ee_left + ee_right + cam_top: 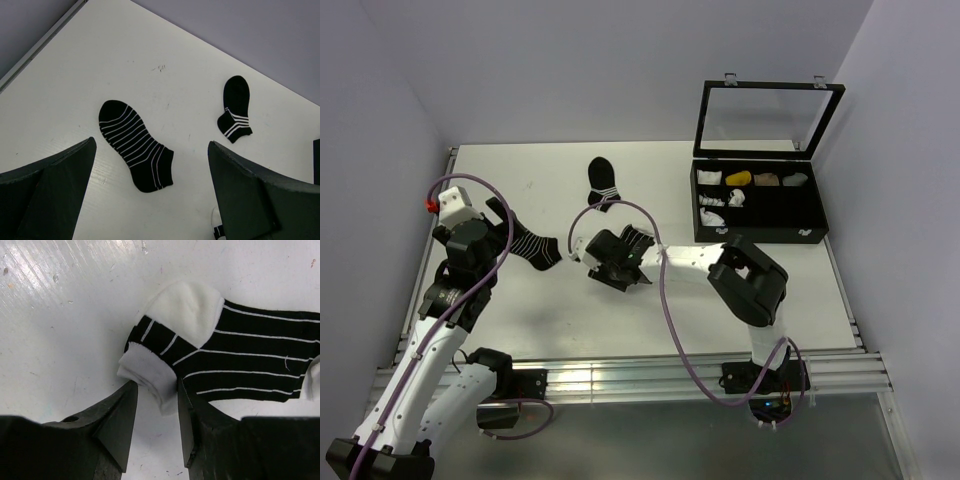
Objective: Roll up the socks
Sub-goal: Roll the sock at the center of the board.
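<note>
The socks lie stacked mid-table under my right gripper (620, 262). In the right wrist view the black sock with white stripes and white toe (250, 355) has a white heel and a white cuff, whose folded end (150, 372) sticks out toward me. My right gripper (156, 390) is open, its fingers straddling that folded white end: the right finger (187, 410) touches it and the left finger (122, 415) is just beside it. My left gripper (500, 225) hangs wide open and empty at the left. A corner of the white-toed sock (216, 227) shows low in the left wrist view.
An all-black sock with thin white stripes (533, 247) (135, 147) lies below my left gripper (151, 145). A black sock with white bands (602, 180) (235, 112) lies farther back. A black compartment box (696, 205) with raised lid stands at the right.
</note>
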`<act>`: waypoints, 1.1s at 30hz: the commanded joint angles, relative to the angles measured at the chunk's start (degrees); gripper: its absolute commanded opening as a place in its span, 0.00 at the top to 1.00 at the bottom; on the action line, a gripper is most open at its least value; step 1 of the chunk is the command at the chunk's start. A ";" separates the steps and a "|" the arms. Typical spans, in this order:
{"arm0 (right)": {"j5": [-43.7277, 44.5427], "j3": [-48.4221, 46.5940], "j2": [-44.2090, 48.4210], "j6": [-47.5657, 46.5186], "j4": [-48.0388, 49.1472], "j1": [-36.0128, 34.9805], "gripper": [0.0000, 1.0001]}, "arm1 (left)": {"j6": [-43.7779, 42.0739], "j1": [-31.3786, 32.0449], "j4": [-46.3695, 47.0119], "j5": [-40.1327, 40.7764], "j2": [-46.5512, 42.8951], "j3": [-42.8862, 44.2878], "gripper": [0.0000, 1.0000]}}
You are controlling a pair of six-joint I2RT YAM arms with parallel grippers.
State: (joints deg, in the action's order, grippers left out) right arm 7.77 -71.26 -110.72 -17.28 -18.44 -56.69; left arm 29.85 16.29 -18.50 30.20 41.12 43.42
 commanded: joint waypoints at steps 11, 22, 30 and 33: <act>3.31 -0.71 -1.61 2.24 0.77 -2.29 0.71 | 0.74 -0.39 0.48 -0.93 -0.17 2.72 0.01; -6.88 -2.92 -1.78 7.78 -0.64 -1.41 1.00 | 6.36 -0.39 -3.99 -6.02 2.73 4.57 0.01; -20.68 -1.77 -0.55 14.46 1.74 3.16 1.00 | 14.18 -0.04 -5.94 -19.37 5.72 1.77 0.01; -24.36 -1.95 -0.99 17.19 2.35 4.83 1.00 | 19.00 0.75 -4.53 -22.01 5.29 -2.53 0.01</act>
State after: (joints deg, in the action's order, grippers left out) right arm -9.28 -72.62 -111.39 -4.49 -17.30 -53.25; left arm 42.46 16.45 -24.16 14.31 46.98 44.16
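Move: The right hand is down at the cuff of the sock at the center, whose middle lies about 5 cm ahead of it and 4 cm to its right, at table height. The black sock lies roughly 27 cm ahead and 1 cm left, the striped sock some 18 cm left and 11 cm ahead. From the raised left hand the center sock is about 22 cm right, 5 cm ahead and 24 cm below; the striped sock is straight ahead, about 9 cm. The right fingers shut on the cuff and pinch it, then drag the center sock over the board left and somewhat back, about 3.5 cm, while the wrist tilts some 20 degrees so the fingers point more leftward. Late on, the wide-open left hand sets off right and down, about 7 cm, towards the same sock, tipping its fingers down and swinging them clockwise. ##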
